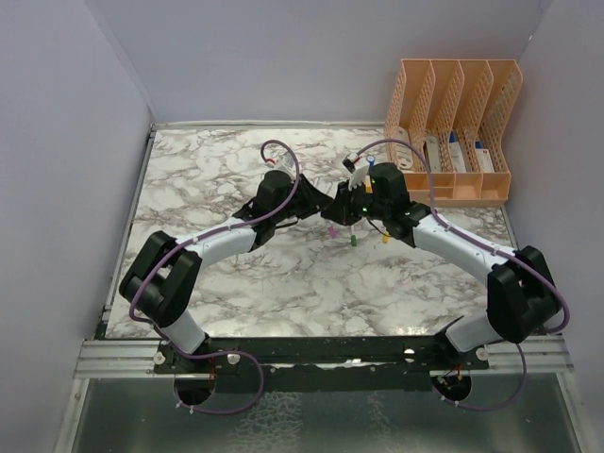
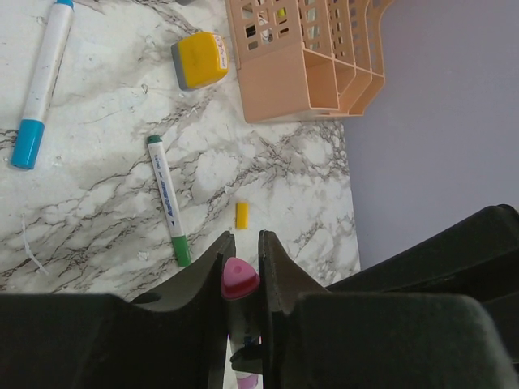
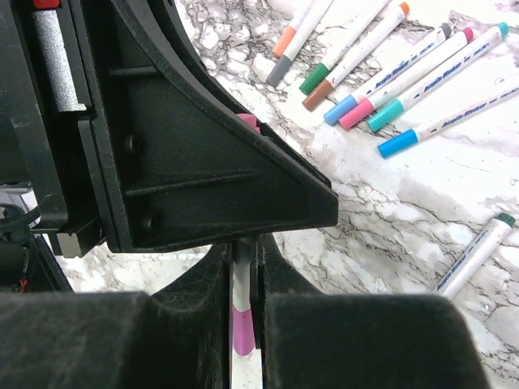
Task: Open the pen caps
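Note:
My two grippers meet over the middle of the table, left gripper [image 1: 324, 209] and right gripper [image 1: 343, 215]. In the left wrist view the left gripper [image 2: 246, 237] is shut on a pink pen cap [image 2: 239, 279], which sits on the end of a thin white pen running back between the fingers. In the right wrist view the right gripper [image 3: 243, 247] is shut on that pen's white barrel [image 3: 242, 279], with its pink rear end [image 3: 242, 324] showing lower down. The left gripper's black body [image 3: 203, 146] hides all but the pink tip of the cap end there.
A green-capped pen [image 2: 168, 198], a loose yellow cap [image 2: 242, 213], a blue-capped pen [image 2: 42, 77] and a stubby yellow item [image 2: 199, 59] lie on the marble. Several capped pens [image 3: 389, 57] lie in a row. A peach organiser [image 1: 453, 127] stands at the back right.

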Robot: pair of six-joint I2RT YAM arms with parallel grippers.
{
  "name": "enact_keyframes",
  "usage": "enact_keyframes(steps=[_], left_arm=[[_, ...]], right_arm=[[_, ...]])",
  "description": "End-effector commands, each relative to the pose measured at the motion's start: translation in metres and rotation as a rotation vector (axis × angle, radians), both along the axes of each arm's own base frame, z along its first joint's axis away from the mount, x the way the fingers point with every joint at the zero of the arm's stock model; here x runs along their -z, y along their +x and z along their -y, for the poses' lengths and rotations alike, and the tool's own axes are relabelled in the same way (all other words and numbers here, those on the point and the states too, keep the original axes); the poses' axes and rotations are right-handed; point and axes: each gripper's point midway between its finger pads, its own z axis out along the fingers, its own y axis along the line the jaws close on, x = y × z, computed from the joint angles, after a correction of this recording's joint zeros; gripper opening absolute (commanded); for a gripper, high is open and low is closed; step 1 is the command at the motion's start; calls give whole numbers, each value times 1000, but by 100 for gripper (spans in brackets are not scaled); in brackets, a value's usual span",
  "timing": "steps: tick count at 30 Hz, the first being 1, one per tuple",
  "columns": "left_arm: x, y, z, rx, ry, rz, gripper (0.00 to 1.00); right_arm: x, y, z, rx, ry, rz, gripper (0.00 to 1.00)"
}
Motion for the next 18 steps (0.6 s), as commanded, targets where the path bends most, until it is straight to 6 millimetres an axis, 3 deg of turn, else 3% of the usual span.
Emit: enact_keyframes(steps=[1, 3, 7, 18], left_arm=[[-15, -7, 5, 17, -39, 23, 0], [-16, -6, 4, 11, -40, 25, 0], [-22, -1, 4, -1, -52, 30, 0], [-34, 16, 0, -30, -79, 40, 0]], right_arm=[[-19, 11, -8, 5, 24, 62, 10], [-16, 11, -8, -8, 7, 53, 36], [-6, 7, -7, -27, -24, 24, 53], [16, -12, 0, -45, -46, -33, 52]])
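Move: The pink pen stands upright, shared by both hands: its middle is about 3 cm below my left hand, which grips the barrel near the top, and about 1 cm below my right, magenta cap lowest. From my right hand, the green pen lies roughly 4 cm ahead and 5 cm right, the blue pen 12 cm ahead and 2 cm left, and the loose yellow cap 15 cm right, 1 cm ahead, all some 14 cm lower. I let go of the pink pen with my right hand, opening its fingers to about half so that they stand clear on either side of the barrel, and that hand sinks barely 1 cm along the pen towards its magenta cap. My left hand keeps its pinch near the pen's top and eases up and forward by about 1 cm. ##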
